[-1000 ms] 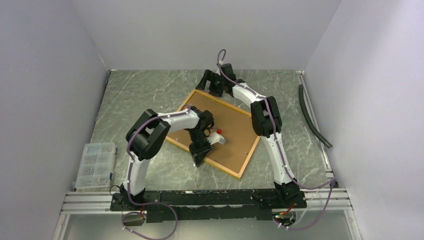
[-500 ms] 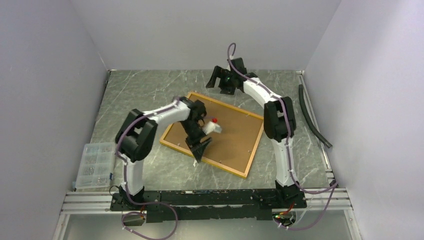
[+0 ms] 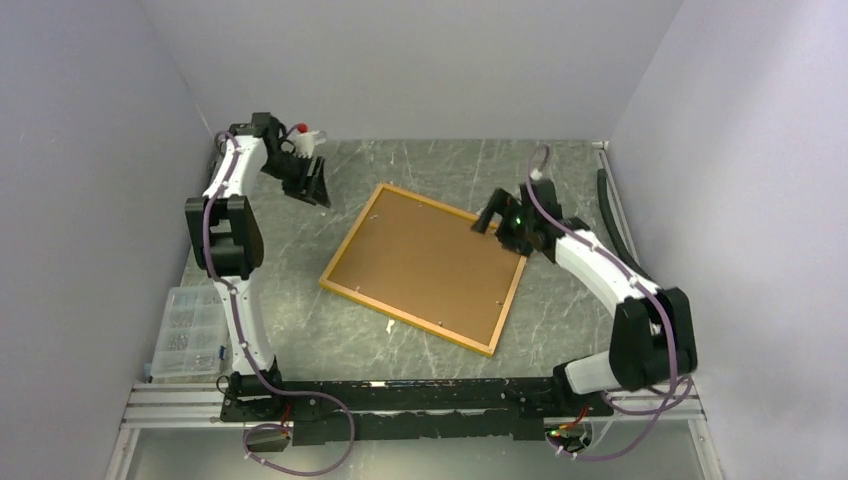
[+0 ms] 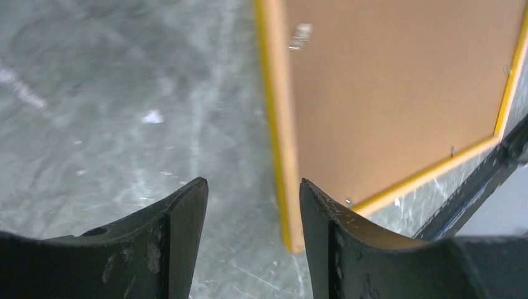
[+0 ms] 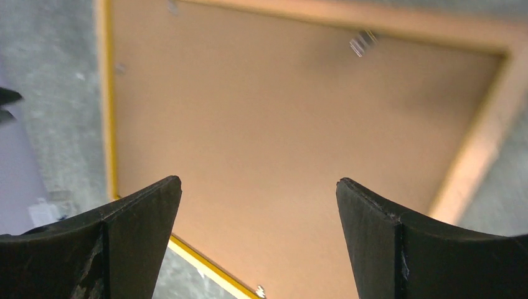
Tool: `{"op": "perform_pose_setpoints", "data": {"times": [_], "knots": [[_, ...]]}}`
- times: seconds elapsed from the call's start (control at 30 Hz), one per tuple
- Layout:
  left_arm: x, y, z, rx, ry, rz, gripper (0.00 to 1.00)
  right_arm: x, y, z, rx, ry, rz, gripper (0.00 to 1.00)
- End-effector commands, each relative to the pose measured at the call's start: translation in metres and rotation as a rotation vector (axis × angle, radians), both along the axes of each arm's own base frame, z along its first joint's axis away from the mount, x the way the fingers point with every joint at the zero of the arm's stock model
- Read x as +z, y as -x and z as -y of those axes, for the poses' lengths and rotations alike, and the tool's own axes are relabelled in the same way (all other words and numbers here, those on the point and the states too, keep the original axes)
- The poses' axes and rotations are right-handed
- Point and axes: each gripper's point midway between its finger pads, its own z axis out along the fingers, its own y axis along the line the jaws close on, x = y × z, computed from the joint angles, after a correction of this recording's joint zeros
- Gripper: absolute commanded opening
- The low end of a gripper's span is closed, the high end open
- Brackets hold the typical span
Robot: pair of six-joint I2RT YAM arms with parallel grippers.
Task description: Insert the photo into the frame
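Observation:
The frame (image 3: 400,317) lies back-up in the middle of the table, yellow edges around a brown backing board (image 3: 430,265) held by small metal tabs. The photo is hidden. My left gripper (image 3: 314,190) hangs over the bare table at the far left, well away from the frame. In the left wrist view the left gripper (image 4: 252,194) is open and empty, with the frame's rail (image 4: 280,124) ahead on the right. My right gripper (image 3: 487,218) hovers at the frame's far right corner. In the right wrist view the right gripper (image 5: 258,187) stands wide open above the backing board (image 5: 280,112), holding nothing.
A clear plastic compartment box (image 3: 190,330) sits at the near left. A black hose (image 3: 625,235) lies along the right wall. A small white scrap (image 3: 388,327) rests on the marble table just in front of the frame. Walls close in three sides.
My left arm lifted off the backing board and swung to the far left corner, its jaws opening. The right arm came round from the frame's far corner to its right corner. The frame turned slightly.

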Motion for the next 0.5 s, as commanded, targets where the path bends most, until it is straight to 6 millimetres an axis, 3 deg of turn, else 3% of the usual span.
{"op": "perform_pose_setpoints", "data": {"times": [0.0, 0.1, 0.23, 0.37, 0.47], "knots": [[-0.037, -0.016, -0.011, 0.112, 0.060, -0.125, 0.59, -0.023, 0.047, 0.025, -0.079, -0.003, -0.060, 1.00], [-0.054, -0.009, -0.001, 0.111, 0.099, -0.174, 0.55, -0.041, 0.074, 0.044, -0.127, -0.004, -0.108, 1.00], [-0.073, 0.010, 0.008, 0.099, 0.133, -0.238, 0.47, -0.062, 0.094, 0.064, -0.199, -0.032, -0.145, 1.00], [-0.084, 0.032, 0.014, 0.081, 0.168, -0.293, 0.40, -0.076, 0.094, 0.067, -0.212, -0.064, -0.153, 1.00], [-0.090, 0.054, 0.018, 0.055, 0.167, -0.324, 0.37, -0.082, 0.082, 0.062, -0.191, -0.094, -0.151, 1.00]]}}
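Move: The frame's left rail lies under the left hand, its grip spot about 5 cm back, 2 cm right and 12 cm down; its far corner is roughly 8 cm ahead and 11 cm right, its near corner 13 cm back and 1 cm left. From the right hand, the right rail's spot is some 12 cm back, 7 cm right and 16 cm down, with the far-right corner 2 cm back and 8 cm right. Both hands sink about 10 cm towards the frame's side rails, left fingers narrowing, right moving back and rightward. ##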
